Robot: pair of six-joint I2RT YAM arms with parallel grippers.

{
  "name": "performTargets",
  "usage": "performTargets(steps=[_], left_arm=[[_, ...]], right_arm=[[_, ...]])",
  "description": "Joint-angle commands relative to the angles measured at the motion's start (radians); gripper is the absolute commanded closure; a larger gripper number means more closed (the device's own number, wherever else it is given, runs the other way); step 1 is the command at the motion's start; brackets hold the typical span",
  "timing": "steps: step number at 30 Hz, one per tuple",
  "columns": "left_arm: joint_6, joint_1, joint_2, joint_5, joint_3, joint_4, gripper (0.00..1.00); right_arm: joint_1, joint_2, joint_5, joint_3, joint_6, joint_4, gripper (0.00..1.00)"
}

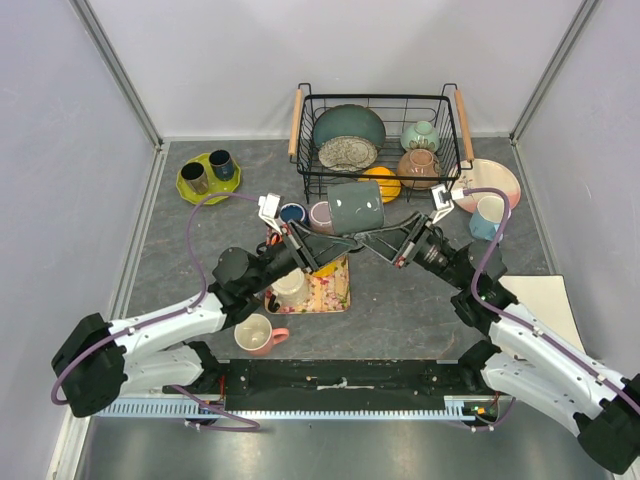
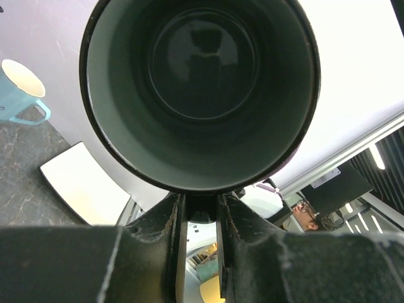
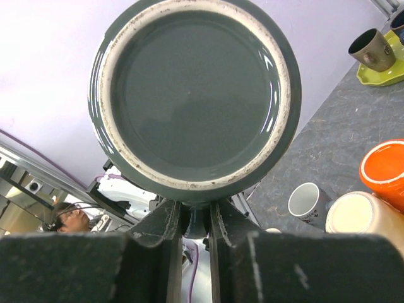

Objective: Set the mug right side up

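A dark green mug hangs on its side in the air above the middle of the table. Its mouth faces the left wrist camera, which looks straight into its dark inside. Its base, with a pale unglazed ring, faces the right wrist camera. My left gripper comes in from the lower left and is shut on the mug's handle, seen between its fingers. My right gripper comes in from the right and is shut on the same handle.
A black wire dish rack with bowls stands at the back. A yellow-green plate with two mugs sits back left. A cream mug stands on a floral tray, a pink mug near the front. A light blue mug sits at the right.
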Motion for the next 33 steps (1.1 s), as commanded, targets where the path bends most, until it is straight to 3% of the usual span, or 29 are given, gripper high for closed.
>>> performTargets(steps=[1, 6, 9, 13, 16, 24, 29, 33], left_arm=[[0.045, -0.056, -0.012, 0.231, 0.019, -0.017, 0.98], [0.093, -0.052, -0.052, 0.178, -0.004, -0.080, 0.94], [0.099, -0.046, -0.075, 0.147, -0.021, -0.089, 0.82], [0.106, -0.037, -0.098, 0.131, -0.032, -0.103, 0.58], [0.108, -0.025, -0.129, 0.128, -0.043, -0.122, 0.47], [0.174, -0.005, -0.311, 0.049, -0.107, -0.312, 0.39], [0.258, 0.000, -0.492, -0.045, -0.118, -0.580, 0.37], [0.307, 0.000, -0.646, -0.264, -0.113, -0.815, 0.37]], right_arm=[[0.010, 0.032, -0.004, 0.091, -0.107, -0.042, 1.00], [0.010, 0.009, 0.020, 0.112, -0.199, -0.164, 1.00], [0.010, 0.000, 0.023, 0.114, -0.211, -0.185, 1.00], [0.010, -0.016, 0.025, 0.120, -0.229, -0.208, 1.00], [0.010, -0.030, 0.035, 0.143, -0.255, -0.265, 1.00], [0.010, -0.080, 0.075, 0.232, -0.436, -0.487, 1.00], [0.010, -0.079, 0.123, 0.339, -0.608, -0.740, 1.00], [0.011, -0.044, 0.157, 0.406, -0.743, -0.884, 1.00]])
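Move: Both hands already pinch the dark green mug's handle in the air; from each, the body lies about 4 cm ahead, level sideways and 4 cm higher, its mouth towards the robot's left. From the right hand the tray's middle is some 6 cm ahead, 11 cm left and 33 cm down; the mauve mug is about 15 ahead and 7 left, the yellow mug 8 ahead and 8 left, both about 30 cm below. Left hand opens off the handle, withdrawing leftward; right sinks about 4 cm, tipping the mouth 30 degrees down. ##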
